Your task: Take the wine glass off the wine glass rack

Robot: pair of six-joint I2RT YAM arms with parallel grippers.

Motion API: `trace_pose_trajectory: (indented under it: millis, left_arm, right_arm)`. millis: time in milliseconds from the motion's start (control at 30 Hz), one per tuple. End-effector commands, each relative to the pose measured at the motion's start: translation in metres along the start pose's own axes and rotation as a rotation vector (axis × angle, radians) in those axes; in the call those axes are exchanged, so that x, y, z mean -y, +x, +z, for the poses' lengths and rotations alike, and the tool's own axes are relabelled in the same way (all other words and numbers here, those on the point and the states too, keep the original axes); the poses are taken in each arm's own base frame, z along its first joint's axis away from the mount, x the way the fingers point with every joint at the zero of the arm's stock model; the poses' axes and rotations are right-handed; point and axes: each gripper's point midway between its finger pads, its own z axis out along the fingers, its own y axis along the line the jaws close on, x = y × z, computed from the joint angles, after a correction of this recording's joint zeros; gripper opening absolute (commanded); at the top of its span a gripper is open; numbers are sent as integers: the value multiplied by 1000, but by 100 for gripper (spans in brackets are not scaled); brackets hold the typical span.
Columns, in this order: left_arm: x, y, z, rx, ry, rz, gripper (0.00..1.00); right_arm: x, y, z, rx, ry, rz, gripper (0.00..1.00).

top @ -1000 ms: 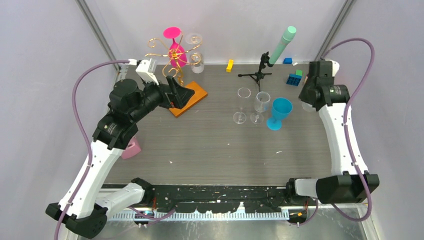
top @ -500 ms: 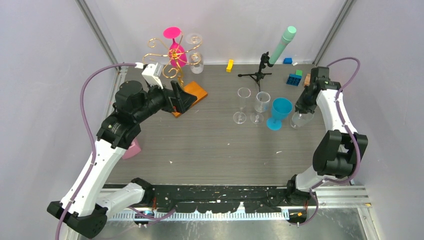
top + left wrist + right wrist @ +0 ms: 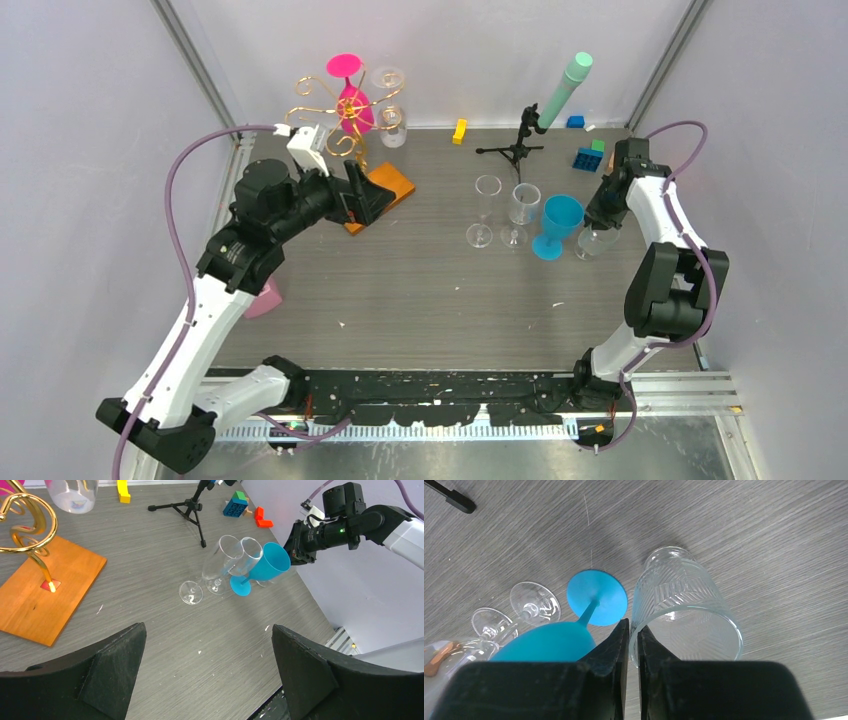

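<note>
The wine glass rack, a gold wire tree on an orange base, stands at the table's back left. A pink wine glass and a clear glass hang upside down from its arms. My left gripper hovers wide open over the base's near end, holding nothing. In the left wrist view a gold spiral shows at the upper left. My right gripper is shut on the rim of a clear patterned wine glass standing on the table.
A blue goblet stands touching-close to the patterned wine glass, with two clear wine glasses left of it. A black tripod holding a teal tube stands behind them. Small blocks lie at the back right.
My right arm has folded in and come down, setting the patterned wine glass beside the blue goblet. The left gripper has sunk slightly, still open.
</note>
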Motion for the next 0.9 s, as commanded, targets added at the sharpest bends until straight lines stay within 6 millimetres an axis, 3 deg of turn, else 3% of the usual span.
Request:
trace_pose_trajectory:
  millis: [0,267,567,700,867]
  left_arm:
    - [5,-20,1,55,10,17,100]
    - [11,-67,6,161,-18,47,100]
    - [12,-118,35,227,-52,18,100]
    - [-3,-131,53,229,-87,-38,100]
    - [-27,-145,78,250,-129,-114,98]
  right_arm:
    - [-1,-18,-4,74,10,6,17]
    - [-13,-30,-24,125,-46,19,35]
    - [-18,-53,-78,277,-90,43,44]
    - [-15,-55,-109,357,-110,58,44]
    - [-29,-43,-140,399,-246,65,44]
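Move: From the wide-open left hand, the clear glass hanging at the rack's far right lies about 29 cm ahead, level sideways, 18 cm lower; the pink glass is 31 cm ahead and 9 left, the rack's hub 22 ahead and 7 left. The right fingers are still on the rim of the short clear glass standing on the table, its middle 3 cm right, 1 back, 5 below; the blue glass stands 6 cm left, 1 ahead. Forward some 11 cm and up about 8, the left hand travels towards the rack's clear glass, climbing early and then levelling off, wide open and turning about 10 degrees counter-clockwise. Meanwhile the right hand spreads its fingers almost in place to free the short glass's rim, then rises about 12 cm off it, fingertips swinging forward some 20 degrees. ##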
